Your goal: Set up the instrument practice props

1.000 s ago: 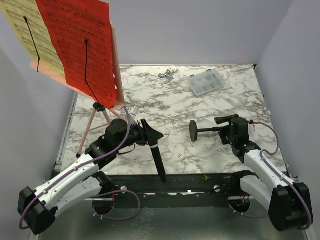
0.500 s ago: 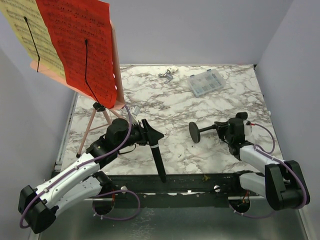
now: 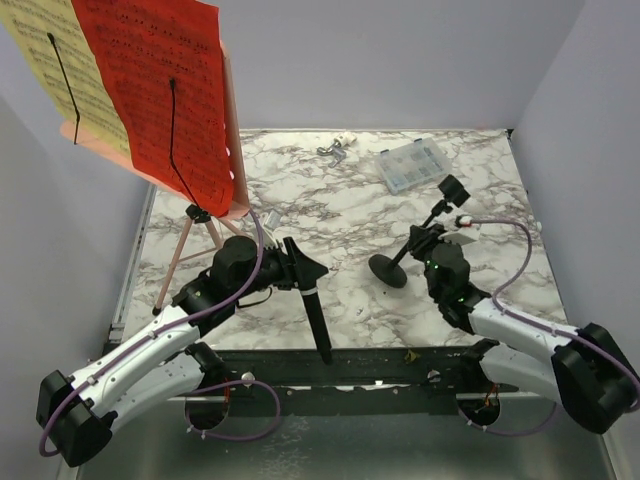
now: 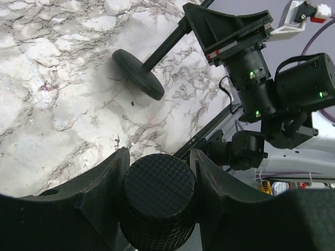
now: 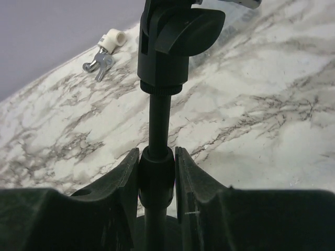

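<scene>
The pink music stand (image 3: 176, 258) rises at the far left on thin tripod legs, carrying a yellow page (image 3: 45, 70) and a red page (image 3: 150, 90). My left gripper (image 3: 297, 266) (image 4: 157, 157) is shut on the black microphone (image 3: 317, 322); its mesh head (image 4: 157, 196) fills the gap between the fingers. My right gripper (image 3: 428, 247) (image 5: 157, 157) is shut on the pole of the microphone stand (image 3: 405, 252) (image 5: 158, 117). That stand leans, with its round base (image 3: 387, 270) (image 4: 138, 73) low toward the left arm and its clip (image 3: 454, 190) (image 5: 180, 29) raised.
A clear compartment box (image 3: 412, 165) lies at the back right. Small white and metal bits (image 3: 335, 148) (image 5: 104, 54) lie near the back wall. Grey walls close in both sides. A black rail (image 3: 380, 365) runs along the table's near edge.
My right gripper has shut on the stand's pole and swung it from lying flat to leaning up, its clip now raised toward the back. The left arm has not moved.
</scene>
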You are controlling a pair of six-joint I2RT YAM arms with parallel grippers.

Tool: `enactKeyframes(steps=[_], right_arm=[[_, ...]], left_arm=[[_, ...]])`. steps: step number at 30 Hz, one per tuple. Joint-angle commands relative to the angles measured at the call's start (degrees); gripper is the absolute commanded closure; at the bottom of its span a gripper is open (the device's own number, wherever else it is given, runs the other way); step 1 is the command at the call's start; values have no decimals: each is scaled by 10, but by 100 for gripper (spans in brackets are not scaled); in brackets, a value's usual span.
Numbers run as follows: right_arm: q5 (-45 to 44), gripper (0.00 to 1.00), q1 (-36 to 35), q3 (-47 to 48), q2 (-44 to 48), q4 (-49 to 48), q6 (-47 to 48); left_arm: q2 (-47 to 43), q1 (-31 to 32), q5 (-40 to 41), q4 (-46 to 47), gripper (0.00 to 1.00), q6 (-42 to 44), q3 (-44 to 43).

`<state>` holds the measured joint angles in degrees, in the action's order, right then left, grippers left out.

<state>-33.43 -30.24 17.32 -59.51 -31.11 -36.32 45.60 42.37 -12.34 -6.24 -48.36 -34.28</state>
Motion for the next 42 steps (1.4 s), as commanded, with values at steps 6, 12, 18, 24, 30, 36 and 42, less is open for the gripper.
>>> enactKeyframes(steps=[6, 12, 18, 24, 30, 36, 42], right_arm=[[-291, 100, -185, 64, -234, -562, 490], [-291, 100, -238, 151, -382, -712, 613], [-285, 100, -253, 169, -431, -710, 593], [-294, 81, -257, 149, -447, -710, 552], [-303, 49, -281, 135, -413, -709, 575], [-338, 11, -332, 120, -330, -670, 624], [-340, 0, -416, 128, -188, -353, 538]], left_arm=[[-16, -4, 17, -8, 100, 3, -18], [-25, -6, 22, -19, 100, 6, -26], [-37, -6, 27, -25, 100, 6, -25], [-40, -6, 27, -28, 100, 7, -23], [-45, -6, 29, -31, 100, 6, -21], [-38, -6, 31, -31, 100, 6, -20], [-33, -6, 27, -31, 100, 10, -22]])
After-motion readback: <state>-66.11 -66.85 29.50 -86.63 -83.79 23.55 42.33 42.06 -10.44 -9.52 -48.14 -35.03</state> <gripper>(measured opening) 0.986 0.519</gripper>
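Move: My right hand grips the black microphone stand by its pole, with the clip end leaning to the right. The bare table spot where it will stand is about 11 cm to this hand's left, 2 cm ahead and 10 cm below. The parts box lies some 26 cm ahead and 3 cm to the right; the microphone is roughly 22 cm left and 18 cm back. From my left hand that spot is about 13 cm ahead, 15 cm right and 17 cm below. Still gripping the pole, I swing my right hand about 11 cm left, rising slightly as it rolls some 40 degrees left side down to bring the stand upright, then ease it down a little to plant the round base. There I pause, open the fingers wide, let go of the pole and back away, up and towards myself. ##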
